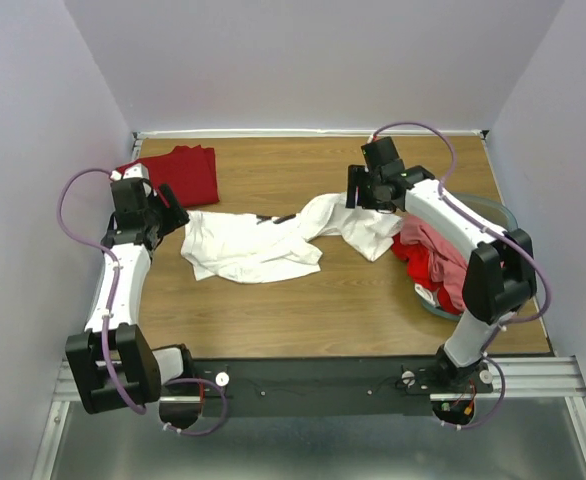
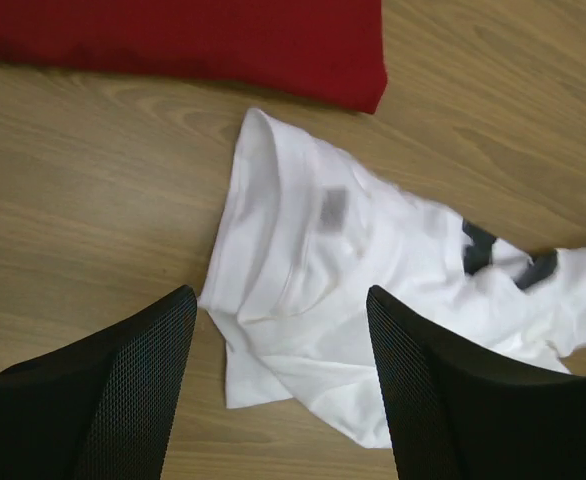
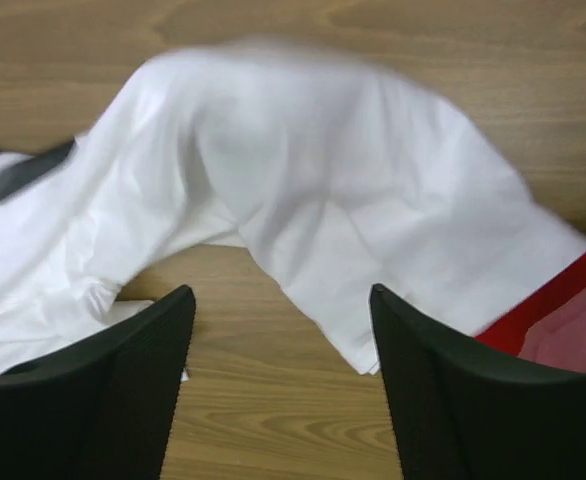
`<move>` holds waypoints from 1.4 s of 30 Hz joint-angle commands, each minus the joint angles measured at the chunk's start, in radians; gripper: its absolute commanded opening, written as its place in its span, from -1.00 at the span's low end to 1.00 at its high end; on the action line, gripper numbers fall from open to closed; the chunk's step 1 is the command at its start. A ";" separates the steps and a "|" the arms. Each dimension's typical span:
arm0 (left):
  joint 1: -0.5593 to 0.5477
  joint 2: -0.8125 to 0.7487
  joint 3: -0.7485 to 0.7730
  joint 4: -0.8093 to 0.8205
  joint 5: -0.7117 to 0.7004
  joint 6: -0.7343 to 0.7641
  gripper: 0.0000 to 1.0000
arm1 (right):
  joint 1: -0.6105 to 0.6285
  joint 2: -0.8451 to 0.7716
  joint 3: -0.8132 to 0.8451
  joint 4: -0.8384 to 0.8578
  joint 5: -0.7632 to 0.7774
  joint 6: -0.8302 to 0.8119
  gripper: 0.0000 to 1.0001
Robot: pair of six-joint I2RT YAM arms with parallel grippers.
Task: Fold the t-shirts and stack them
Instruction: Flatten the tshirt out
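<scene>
A large white t-shirt lies crumpled across the middle of the table, one end draped towards the bin. My left gripper hovers over its left end, open and holding nothing. In the left wrist view the white t-shirt lies below the open left gripper. My right gripper hangs open above the shirt's right end. In the right wrist view the white cloth lies loose beneath the open right gripper. A dark red t-shirt lies folded at the back left, and shows again as a dark red t-shirt.
A teal bin at the right edge holds red and pink t-shirts; the red cloth and pink cloth show beside the white shirt's end. Bare wood table lies near the arms. Walls close in on three sides.
</scene>
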 commanded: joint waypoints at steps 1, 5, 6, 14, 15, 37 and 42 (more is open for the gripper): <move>-0.027 -0.019 0.062 -0.010 -0.093 0.075 0.56 | -0.005 -0.006 -0.054 -0.012 -0.060 0.068 0.60; -0.228 -0.050 0.033 -0.015 -0.194 0.025 0.55 | -0.005 -0.060 -0.126 -0.004 -0.056 0.082 0.67; -0.277 -0.050 0.033 -0.012 -0.200 -0.003 0.55 | -0.006 -0.066 -0.140 -0.004 -0.050 0.082 0.68; -0.762 0.166 0.063 0.066 -0.162 -0.114 0.47 | -0.041 -0.101 -0.252 -0.003 -0.048 0.129 0.74; -0.790 0.198 0.082 0.068 -0.151 -0.110 0.46 | -0.048 -0.104 -0.260 -0.004 -0.054 0.132 0.74; -1.040 0.666 0.292 0.062 -0.186 -0.078 0.11 | -0.121 -0.196 -0.358 0.027 -0.103 0.169 0.75; -1.040 0.694 0.318 0.048 -0.236 -0.064 0.10 | -0.132 -0.207 -0.379 0.033 -0.111 0.171 0.75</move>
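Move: The near corner of the white t-shirt's middle lies about 33 cm right of my left hand, 6 cm back and 15 cm below. The shirt's black patches are 21 cm to that hand's right and 6 cm ahead; the red folded shirt is 15 cm ahead, 5 cm left. From my right hand, the white right flap's near corner lies some 9 cm back, 4 cm right and 14 cm down; the basket is 24 cm right, 8 cm back. I sweep my empty left hand about 36 cm right across the white t-shirt, then down some 14 cm and a little back to its near middle corner, turning roughly 50 degrees clockwise, tipping further down and narrowing the open fingers. My right hand draws back, down and right over the right flap towards its near corner, opening wider, still short of the cloth. ##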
